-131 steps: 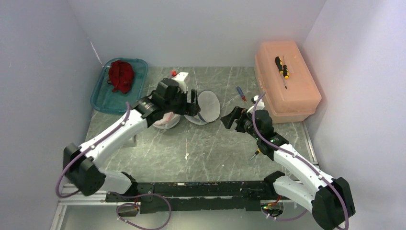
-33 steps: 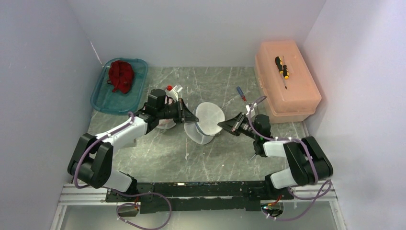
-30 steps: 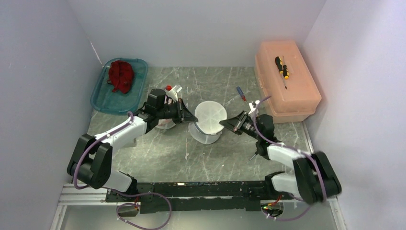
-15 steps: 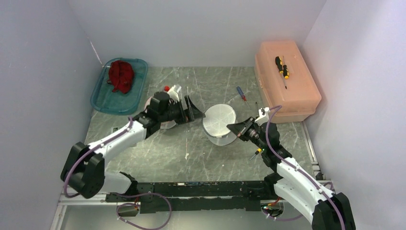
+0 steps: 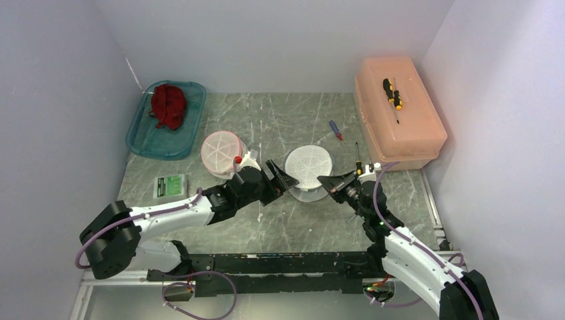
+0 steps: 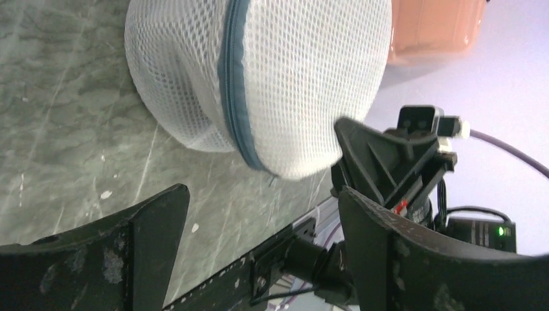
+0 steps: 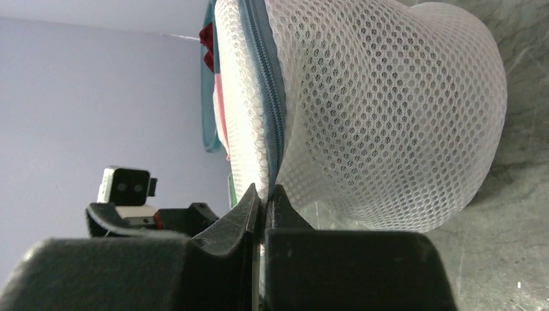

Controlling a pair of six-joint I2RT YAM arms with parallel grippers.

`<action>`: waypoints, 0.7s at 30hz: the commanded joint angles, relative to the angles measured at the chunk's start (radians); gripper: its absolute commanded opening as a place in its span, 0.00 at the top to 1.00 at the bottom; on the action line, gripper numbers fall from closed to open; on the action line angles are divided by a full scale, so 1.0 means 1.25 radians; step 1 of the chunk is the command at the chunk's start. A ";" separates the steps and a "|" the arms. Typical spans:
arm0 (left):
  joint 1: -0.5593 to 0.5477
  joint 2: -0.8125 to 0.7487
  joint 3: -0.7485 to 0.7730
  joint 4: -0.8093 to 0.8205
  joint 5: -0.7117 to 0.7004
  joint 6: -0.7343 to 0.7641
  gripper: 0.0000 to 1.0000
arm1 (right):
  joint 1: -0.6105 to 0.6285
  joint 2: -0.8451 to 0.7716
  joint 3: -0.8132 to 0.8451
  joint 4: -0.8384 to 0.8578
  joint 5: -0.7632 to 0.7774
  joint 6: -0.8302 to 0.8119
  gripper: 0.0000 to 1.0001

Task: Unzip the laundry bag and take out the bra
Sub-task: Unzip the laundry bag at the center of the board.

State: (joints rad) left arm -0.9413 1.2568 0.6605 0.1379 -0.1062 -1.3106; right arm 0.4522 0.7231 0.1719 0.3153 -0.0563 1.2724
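Note:
The white mesh laundry bag (image 5: 308, 170) is a round dome on the table's middle, with a blue-grey zipper (image 6: 228, 84) running round it. My right gripper (image 5: 322, 179) is shut on the bag's edge at the zipper seam (image 7: 265, 71), its tips (image 7: 264, 191) pinching the mesh. My left gripper (image 5: 285, 177) is open just left of the bag with nothing between its fingers (image 6: 162, 220). A second mesh bag (image 5: 220, 151), tinted pink, stands further left. Whether a bra is inside the white bag I cannot tell.
A teal tray (image 5: 143, 137) at the back left holds a red garment (image 5: 168, 105). A salmon box (image 5: 406, 127) at the right carries a yellow-black screwdriver (image 5: 393, 93). Two small screwdrivers (image 5: 335, 129) (image 5: 357, 152) lie beside it. A green card (image 5: 170, 185) lies at the left.
My left gripper opened, let go of the white bag and drew back toward the near edge. My right gripper pulled the bag rightward and nearer. The pink-tinted bag now stands uncovered.

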 commanded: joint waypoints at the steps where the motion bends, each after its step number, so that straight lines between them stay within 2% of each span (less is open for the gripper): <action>1: -0.005 0.054 0.023 0.116 -0.077 -0.081 0.12 | 0.017 -0.022 0.000 0.044 0.024 0.035 1.00; 9: -0.006 0.163 0.041 0.204 -0.044 -0.105 0.33 | 0.022 -0.091 -0.026 -0.001 0.027 0.024 1.00; 15: -0.004 0.186 0.053 0.215 -0.037 -0.093 0.51 | 0.024 -0.115 -0.047 -0.007 0.018 0.010 1.00; 21: -0.003 0.175 0.054 0.201 -0.040 -0.075 0.71 | 0.027 -0.123 -0.036 -0.035 -0.004 -0.058 1.00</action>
State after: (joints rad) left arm -0.9451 1.4872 0.6907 0.3599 -0.1474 -1.4265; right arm 0.4786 0.5823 0.1135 0.2756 -0.0353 1.2652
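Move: Some 3 cm ahead, 4 cm to the right and 2 cm below the wide-open left hand lies the zippered near-left rim of the laundry bag. From the right hand, already shut on the bag's near-right rim, that spot is about 7 cm to the left and 2 cm back, nearly level. The pink-trimmed bag stands roughly 19 cm left of the left hand, 11 cm farther out and 10 cm below; a blue screwdriver lies about 15 cm ahead of the right hand, 6 cm right, 13 cm below. Reaching right, forward and down together, about 5 cm in all, the left hand brings its fingers astride the zipper band at the near-left rim and closes them from wide open to about a third, fabric between the tips. The right hand keeps its shut grip on the rim and draws back about 1.5 cm. ##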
